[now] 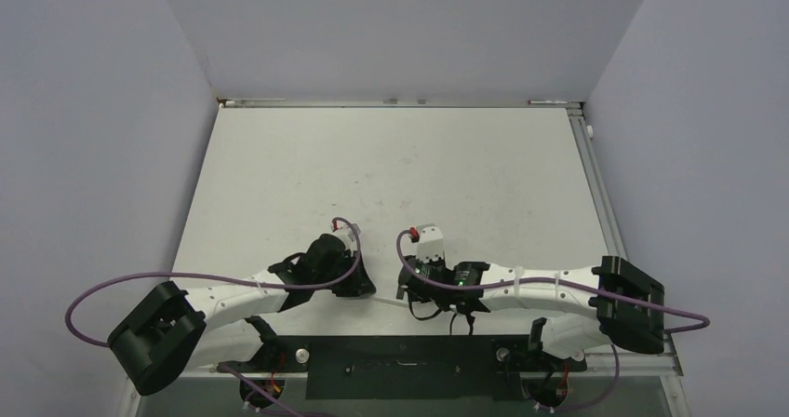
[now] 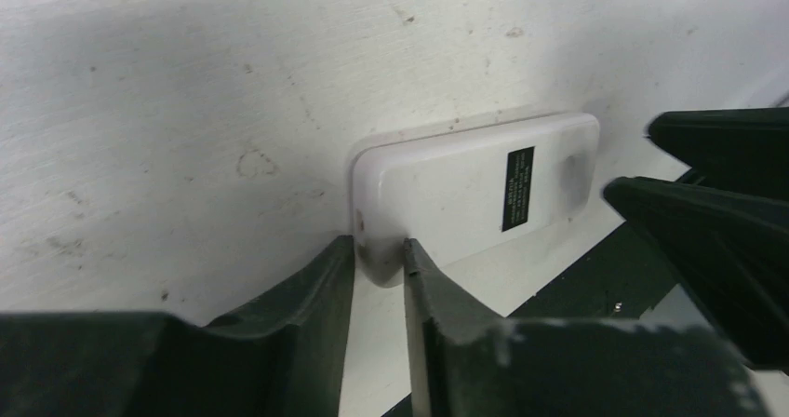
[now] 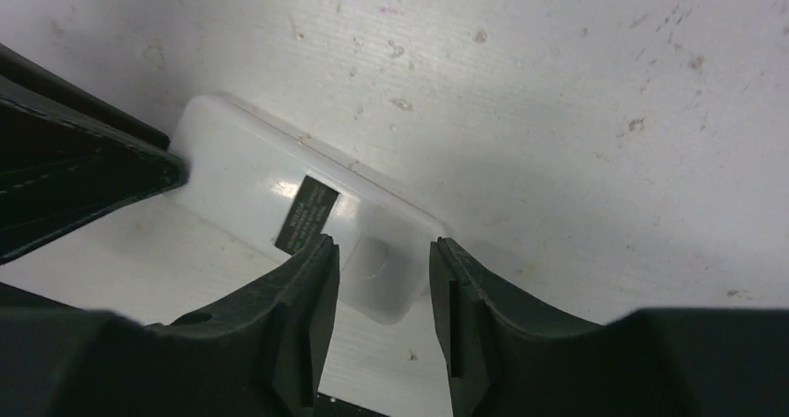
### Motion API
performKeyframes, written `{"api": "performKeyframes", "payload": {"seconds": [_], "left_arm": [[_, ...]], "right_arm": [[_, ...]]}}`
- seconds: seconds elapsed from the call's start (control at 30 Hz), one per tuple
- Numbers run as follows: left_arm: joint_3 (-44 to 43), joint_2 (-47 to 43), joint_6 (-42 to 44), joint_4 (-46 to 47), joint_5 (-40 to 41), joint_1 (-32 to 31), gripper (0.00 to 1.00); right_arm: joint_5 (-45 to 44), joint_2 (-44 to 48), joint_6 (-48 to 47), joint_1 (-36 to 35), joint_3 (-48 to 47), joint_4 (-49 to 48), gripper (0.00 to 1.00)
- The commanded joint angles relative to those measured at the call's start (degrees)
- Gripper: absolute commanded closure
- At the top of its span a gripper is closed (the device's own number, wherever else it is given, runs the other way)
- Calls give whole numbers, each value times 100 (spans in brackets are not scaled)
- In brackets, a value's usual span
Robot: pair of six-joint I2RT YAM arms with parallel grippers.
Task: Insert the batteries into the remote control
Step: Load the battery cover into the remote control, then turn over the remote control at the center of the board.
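The remote control (image 2: 474, 194) shows its plain white back with a small black label, just off the table's near edge. My left gripper (image 2: 380, 245) is shut on one end, a finger pressed to each face. My right gripper (image 3: 383, 245) stands open astride the other end of the remote control (image 3: 270, 170), with a gap on the right-hand side. In the top view the left gripper (image 1: 365, 287) and the right gripper (image 1: 409, 291) face each other closely. Each wrist view also shows the other gripper's dark fingers (image 2: 707, 212) (image 3: 84, 175). The batteries are out of view.
The scuffed white table (image 1: 391, 166) stretches away behind the arms, with walls on three sides. A black mounting bar (image 1: 400, 366) runs along the near edge, right below the remote. A white camera box (image 1: 428, 243) sits on the right wrist.
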State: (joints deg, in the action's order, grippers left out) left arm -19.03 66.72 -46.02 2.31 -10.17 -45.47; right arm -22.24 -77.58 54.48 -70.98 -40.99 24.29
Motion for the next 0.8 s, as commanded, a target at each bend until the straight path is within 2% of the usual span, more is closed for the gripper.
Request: {"api": "performKeyframes", "payload": {"seconds": [0.0, 0.07, 0.13, 0.17, 0.27, 0.37, 0.67, 0.77], "left_arm": [[-302, -229, 202, -923, 538, -78, 75], [-425, -433, 208, -1277, 742, -68, 69], [-526, -675, 152, -1563, 903, -59, 59], [-567, -817, 107, -1677, 954, -53, 55], [-557, -1246, -57, -1889, 972, -27, 50], [-430, -1682, -354, -2006, 966, -14, 44], [202, -3041, -1176, -2058, 725, 41, 40], [312, -3276, -1319, -2104, 622, 52, 39]], "right_arm": [[-260, 347, -911, 89, -600, 524, 56], [-89, 487, -1403, 177, -690, 527, 51], [269, 598, -1926, 286, -724, 475, 45], [589, 636, -2190, 342, -721, 441, 38], [1269, 725, -2762, 512, -672, 348, 21], [2049, 675, -3329, 734, -573, 244, 11], [3370, -60, -4045, 1276, -493, -11, 10], [3446, -399, -4090, 1297, -578, -104, 10]]}}
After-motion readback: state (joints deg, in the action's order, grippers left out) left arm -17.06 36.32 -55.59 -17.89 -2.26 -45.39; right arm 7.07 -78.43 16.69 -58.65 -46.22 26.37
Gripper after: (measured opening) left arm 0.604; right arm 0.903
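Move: The remote control lies back up between my hands. Its middle is about 4 cm left of my right hand, roughly 1 cm back and 3 cm below, so my right fingers hang over its right end. From my left hand its middle is some 6 cm right, 1 cm back and 1 cm lower, with the near-left corner at those fingertips. The table's near edge runs about 8 cm straight back from my right hand, some 4 cm lower. My right hand, already clear of the remote control, lifts about 5 cm and slightly forward, spreads its fingers nearly fully, then eases back and sinks some 3 cm over the right end, turning roughly 35 degrees counter-clockwise all along. Meanwhile my left fingers open, come free of the left corner, slide left, then rise to about 5 cm up. ##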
